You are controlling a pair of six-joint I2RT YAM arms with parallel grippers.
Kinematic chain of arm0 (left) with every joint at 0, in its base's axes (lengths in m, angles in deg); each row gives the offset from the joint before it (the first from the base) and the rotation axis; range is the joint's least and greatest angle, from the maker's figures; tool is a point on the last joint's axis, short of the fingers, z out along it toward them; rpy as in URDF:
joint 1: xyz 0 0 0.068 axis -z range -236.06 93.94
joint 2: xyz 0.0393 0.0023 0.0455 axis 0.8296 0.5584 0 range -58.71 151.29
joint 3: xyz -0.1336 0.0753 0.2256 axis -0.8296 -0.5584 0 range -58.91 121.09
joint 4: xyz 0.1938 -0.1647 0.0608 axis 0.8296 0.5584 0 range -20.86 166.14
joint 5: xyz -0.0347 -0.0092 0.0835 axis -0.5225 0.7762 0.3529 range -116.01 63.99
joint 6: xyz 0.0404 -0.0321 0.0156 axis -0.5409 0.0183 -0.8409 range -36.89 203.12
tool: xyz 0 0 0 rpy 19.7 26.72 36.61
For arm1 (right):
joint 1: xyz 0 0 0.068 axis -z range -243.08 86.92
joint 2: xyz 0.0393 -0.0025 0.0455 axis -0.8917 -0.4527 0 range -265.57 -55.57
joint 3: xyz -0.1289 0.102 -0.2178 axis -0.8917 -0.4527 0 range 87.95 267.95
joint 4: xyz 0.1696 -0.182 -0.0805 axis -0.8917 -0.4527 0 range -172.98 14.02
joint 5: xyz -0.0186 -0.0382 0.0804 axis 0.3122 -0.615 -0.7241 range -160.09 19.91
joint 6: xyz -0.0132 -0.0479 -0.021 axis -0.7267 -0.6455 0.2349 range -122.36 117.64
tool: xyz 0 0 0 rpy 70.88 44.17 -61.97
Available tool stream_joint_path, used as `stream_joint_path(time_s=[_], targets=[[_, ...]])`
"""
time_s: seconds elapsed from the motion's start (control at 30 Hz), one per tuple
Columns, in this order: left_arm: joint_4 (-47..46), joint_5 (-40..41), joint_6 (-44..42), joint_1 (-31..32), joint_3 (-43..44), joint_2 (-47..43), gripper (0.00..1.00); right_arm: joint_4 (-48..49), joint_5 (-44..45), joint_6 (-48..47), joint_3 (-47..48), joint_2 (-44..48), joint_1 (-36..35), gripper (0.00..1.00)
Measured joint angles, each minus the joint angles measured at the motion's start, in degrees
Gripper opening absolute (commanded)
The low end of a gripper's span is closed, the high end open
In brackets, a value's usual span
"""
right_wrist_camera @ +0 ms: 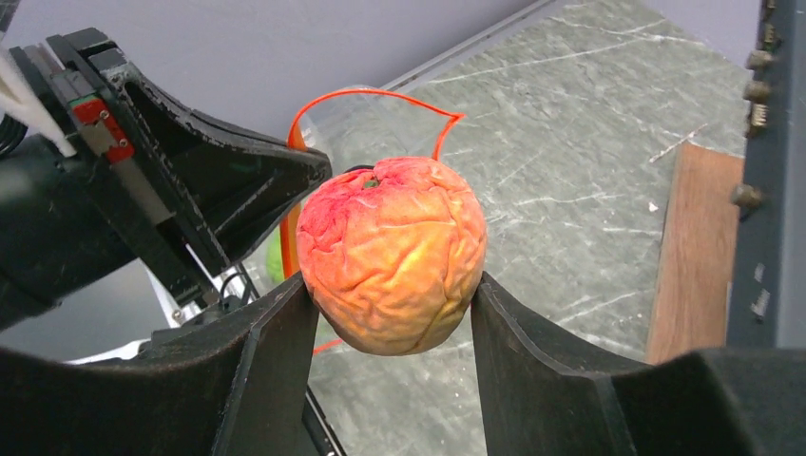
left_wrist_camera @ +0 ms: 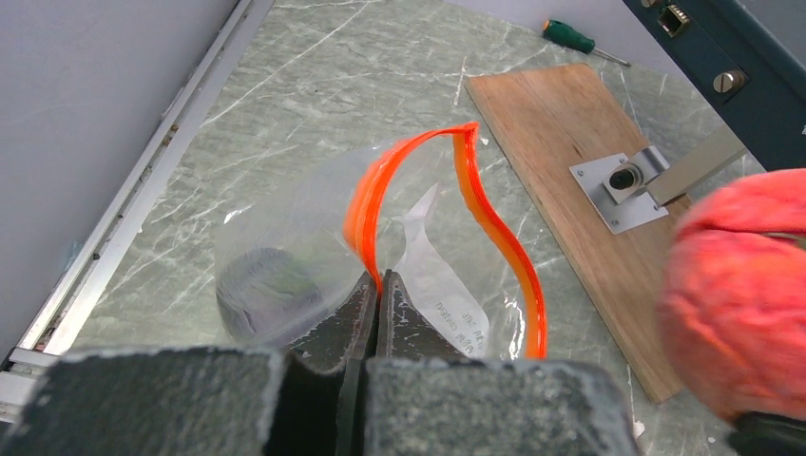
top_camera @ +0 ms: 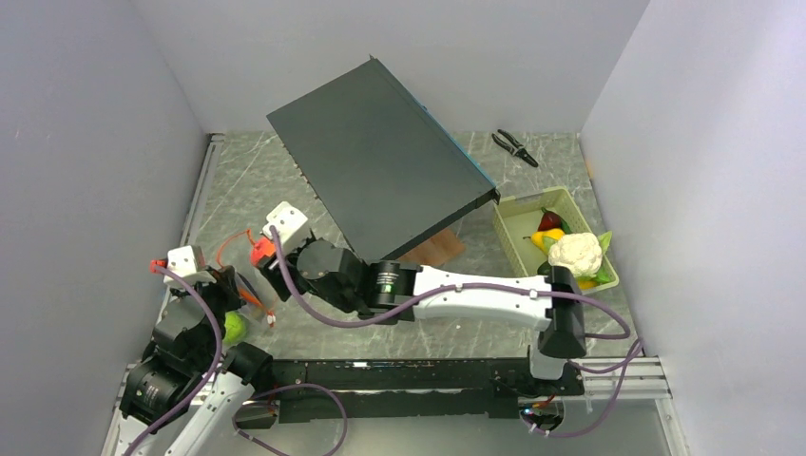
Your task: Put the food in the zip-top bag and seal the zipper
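Observation:
The clear zip-top bag [left_wrist_camera: 285, 218] hangs from my left gripper with its mouth held open, the orange-red zipper [left_wrist_camera: 494, 228] curving in a loop. My left gripper [left_wrist_camera: 378, 280] is shut on the near zipper edge. A dark purple eggplant [left_wrist_camera: 266, 285] rests inside the bag. My right gripper [right_wrist_camera: 390, 282] is shut on a wrinkled red-orange fruit [right_wrist_camera: 392, 252] and hangs just beside the bag's mouth [top_camera: 261, 252]. A green lime [top_camera: 234, 328] shows by the left arm. White cauliflower [top_camera: 576, 253], a red piece [top_camera: 549, 221] and a yellow piece [top_camera: 540, 239] sit in the tray.
The pale green tray [top_camera: 513, 223] stands at the right. A large dark box [top_camera: 380, 157] is propped tilted over a wooden board [left_wrist_camera: 570, 171]. Pliers [top_camera: 515, 147] lie at the back right and a green screwdriver [left_wrist_camera: 570, 40] lies beyond the board. Walls close in on both sides.

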State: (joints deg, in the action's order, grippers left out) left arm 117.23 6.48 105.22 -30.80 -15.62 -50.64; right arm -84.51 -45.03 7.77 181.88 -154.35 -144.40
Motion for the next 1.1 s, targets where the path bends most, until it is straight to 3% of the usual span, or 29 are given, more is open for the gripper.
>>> stream_joint_path(time_s=[0.33, 0.57, 0.8, 1.1], targets=[[0.4, 1.0, 0.2, 0.6, 0.0, -0.9, 0.00, -1.1, -3.2, 0.8, 5.0, -8.6, 2.7, 0.21], [0.6, 1.4, 0.3, 0.8, 0.0, -0.9, 0.00, -2.6, -5.6, 2.1, 7.8, -13.7, 3.7, 0.58], [0.7, 1.5, 0.3, 0.9, 0.0, -0.9, 0.00, -4.4, -6.6, 3.2, 9.2, -14.7, 3.6, 0.81], [0.7, 1.5, 0.3, 1.0, 0.0, -0.9, 0.00, -5.4, -6.0, 3.5, 9.3, -14.3, 3.6, 0.84]])
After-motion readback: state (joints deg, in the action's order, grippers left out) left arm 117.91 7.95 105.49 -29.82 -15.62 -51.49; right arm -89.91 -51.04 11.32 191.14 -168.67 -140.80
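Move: From the right hand, which already holds the peach, the bag's open mouth is about 4 cm left, 1 cm ahead and some 11 cm below. The left fingertips pinching its rim are roughly 8 cm left, 2 cm back and 6 cm down. In the bag, the green fruit is about 9 cm left, 4 cm back and 25 cm down. From the left hand, the mouth is some 3 cm ahead, 4 cm right and 5 cm below. The right hand sinks about 8 cm and 5 cm left to the bag mouth, then opens, releasing the peach. ##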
